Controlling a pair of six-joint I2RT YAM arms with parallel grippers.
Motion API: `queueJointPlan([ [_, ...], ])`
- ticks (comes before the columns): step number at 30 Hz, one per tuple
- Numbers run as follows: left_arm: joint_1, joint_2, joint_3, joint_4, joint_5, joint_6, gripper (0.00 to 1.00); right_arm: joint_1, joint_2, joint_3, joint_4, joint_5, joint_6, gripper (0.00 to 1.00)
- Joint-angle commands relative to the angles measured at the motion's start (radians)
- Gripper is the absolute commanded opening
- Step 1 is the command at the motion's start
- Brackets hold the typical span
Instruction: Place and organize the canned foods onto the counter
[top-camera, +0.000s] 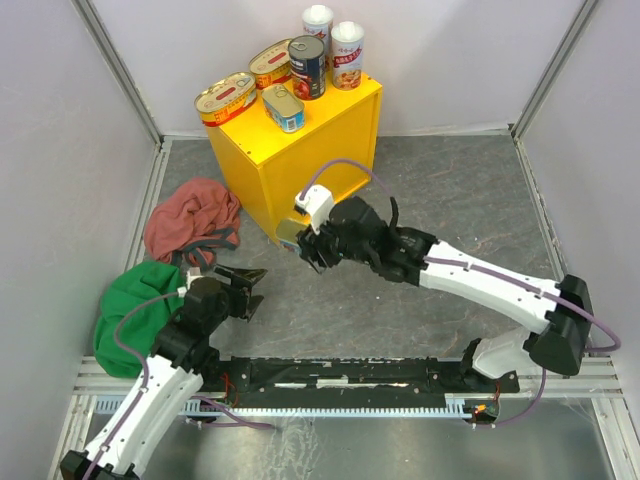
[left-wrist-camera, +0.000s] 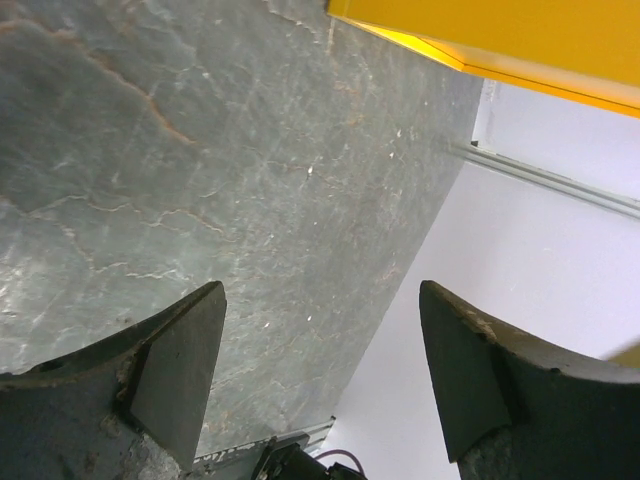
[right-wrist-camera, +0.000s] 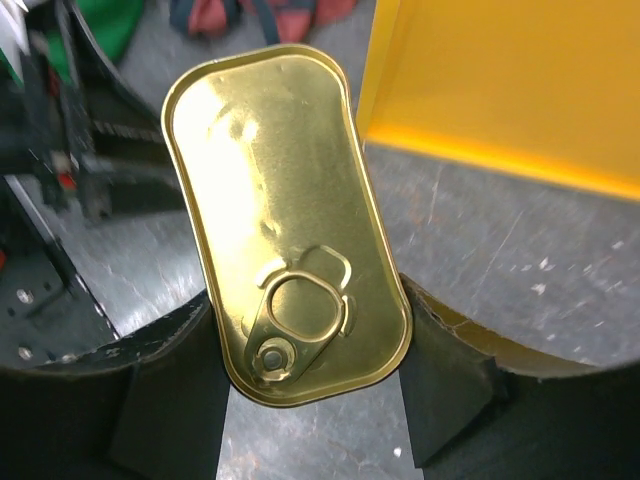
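Observation:
The counter (top-camera: 300, 150) is a yellow box, and several canned foods stand on its top: two tall white-topped cylinders (top-camera: 332, 32), a dark round can (top-camera: 306, 66), two oval gold tins (top-camera: 226, 97) and a blue-sided rectangular tin (top-camera: 283, 108). My right gripper (top-camera: 303, 243) is raised in front of the counter's near face, shut on a rectangular gold tin (right-wrist-camera: 285, 215) with a pull tab. Its fingers (right-wrist-camera: 455, 385) press the tin's long sides near the tab end. My left gripper (left-wrist-camera: 320, 370) hangs open over bare floor, nothing between its fingers (left-wrist-camera: 180, 365).
A red cloth (top-camera: 193, 220) lies left of the counter, and a green cloth (top-camera: 135, 312) sits beside my left arm. Grey stone-patterned floor (top-camera: 460, 190) stretches right of the counter. White walls enclose the cell, and a metal rail (top-camera: 350, 380) runs along the near edge.

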Motion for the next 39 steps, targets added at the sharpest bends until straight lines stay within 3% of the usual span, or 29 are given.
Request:
queueJointPlan([
  [1,0.004,0.048,0.076,0.095,-0.033,0.098,0.84,0.004,-0.046,0.252,-0.082,0.076,-0.011,0.21],
  [10,0.004,0.142,0.154,0.111,-0.026,0.216,0.84,0.004,0.105,0.661,-0.233,0.131,-0.051,0.21],
  [28,0.005,0.222,0.3,0.072,-0.002,0.378,0.83,-0.079,0.622,1.409,-0.422,0.211,-0.058,0.21],
  [39,0.004,0.249,0.342,0.047,0.011,0.438,0.83,-0.121,0.688,1.455,-0.399,0.19,-0.007,0.25],
])
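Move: I already hold the last rectangular tin in my right hand, in front of the yellow counter. The free spot on the counter top lies about 18 cm ahead of this hand, 8 cm left and 11 cm up. The blue tin stands some 5 cm right of that spot and 3 cm farther out. The left oval can is roughly 6 cm left of the spot and 4 cm farther out. From my left hand the spot is about 21 cm ahead, 3 cm right and 24 cm up. Keeping the tin pinched, I lift my right hand about 20 cm up the counter's front, then swing it some 15 cm forward and a little left towards the free spot, sinking slightly. The wrist tips up and turns clockwise. My empty left hand rises about 8 cm, easing forward, rolling and tipping up with fingers open. ##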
